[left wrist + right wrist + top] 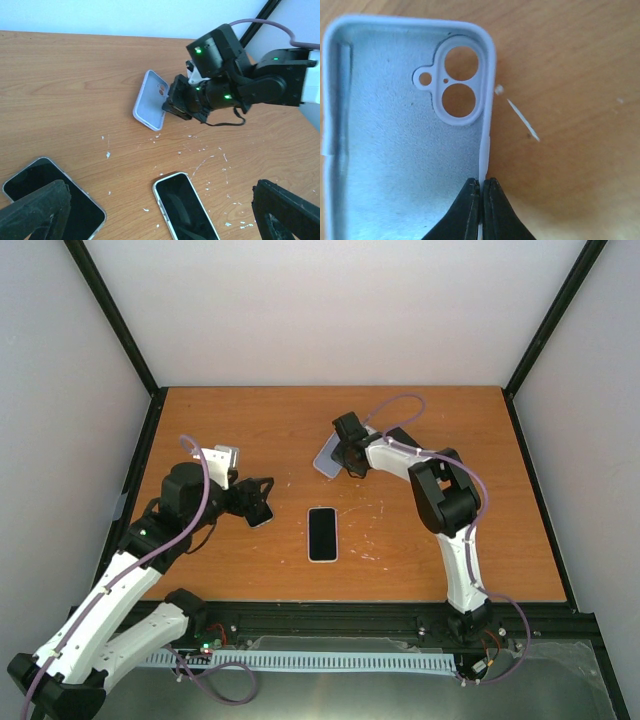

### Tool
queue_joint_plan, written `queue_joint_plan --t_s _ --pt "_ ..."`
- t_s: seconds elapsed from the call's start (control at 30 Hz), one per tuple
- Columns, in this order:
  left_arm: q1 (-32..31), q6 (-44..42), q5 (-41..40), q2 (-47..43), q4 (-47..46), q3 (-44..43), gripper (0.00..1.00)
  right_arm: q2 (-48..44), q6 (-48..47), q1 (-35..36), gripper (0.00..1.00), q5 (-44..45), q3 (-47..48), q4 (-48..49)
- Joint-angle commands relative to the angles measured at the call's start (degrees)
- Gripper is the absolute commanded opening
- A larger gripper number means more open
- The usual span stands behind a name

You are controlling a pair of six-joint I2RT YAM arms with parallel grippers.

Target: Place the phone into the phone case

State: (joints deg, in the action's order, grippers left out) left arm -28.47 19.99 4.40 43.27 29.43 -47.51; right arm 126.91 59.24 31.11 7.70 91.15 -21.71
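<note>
A pale blue phone case (328,461) lies inside-up at the middle back of the table, its camera cutout (460,82) towards the top of the right wrist view. My right gripper (481,184) is shut on the thin right side wall of the phone case (395,145); it also shows in the left wrist view as the right gripper (170,106) at the phone case (149,100). A black phone (322,533) with a white rim lies screen-up mid-table. My left gripper (256,498) hangs open and empty, left of this phone (186,210).
A second, larger dark phone (52,200) lies partly under my left gripper's left finger (35,215); it shows at the left gripper in the top view as the second phone (262,515). White flecks and scratches mark the wood around the phones. Black frame posts border the table.
</note>
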Motion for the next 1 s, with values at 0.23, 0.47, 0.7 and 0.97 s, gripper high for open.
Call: queue_joint_plan --t_s 0.23,0.47,0.7,0.97 --pt "-0.3 0.0 -2.6 -0.1 -0.4 -0.5 0.99 -24.1 -27.8 0.8 0.03 -3.5 -22.5 -11.1" --pt "-0.3 -0.1 -2.0 1.6 -0.4 -0.6 0.99 -35.5 -35.1 2.8 0.03 -6.1 -35.0 -14.2" --pt "-0.3 0.4 -2.9 1.8 -0.2 -0.7 1.0 -35.7 -35.9 3.0 0.09 -7.4 -37.0 -13.1" --pt "-0.3 0.5 -3.5 1.7 -0.1 -0.6 0.99 -33.9 -35.7 1.7 0.39 -3.5 -32.2 -11.8"
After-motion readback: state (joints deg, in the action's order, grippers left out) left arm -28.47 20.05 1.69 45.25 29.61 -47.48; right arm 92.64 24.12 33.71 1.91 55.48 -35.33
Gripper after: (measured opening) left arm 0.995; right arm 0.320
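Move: The right hand already pinches the phone case by its right-hand long edge, the case's middle about 4 cm to its left. The free table spot where the case is headed lies some 22 cm back and 4 cm to the right, about 2 cm lower; the phone lies 24 cm back and 8 cm left, the black phone 16 cm right and 1 cm ahead. From the waiting left hand, that spot is roughly 8 cm ahead, 24 cm right and 26 cm below. Keeping its pinch on the right long edge of the phone case, the right hand sweeps it quickly back towards the robot by about 20 cm and some 8 cm to the right, in a low arc that rises 3 to 4 cm and sinks again, while the wrist turns about 35 degrees counter-clockwise to bring the case in line with the phone. Over the free table just right of the phone it stops and opens the fingers to about a third, letting go of the case edge and easing slightly forward, with the fingertips still astride the edge. ##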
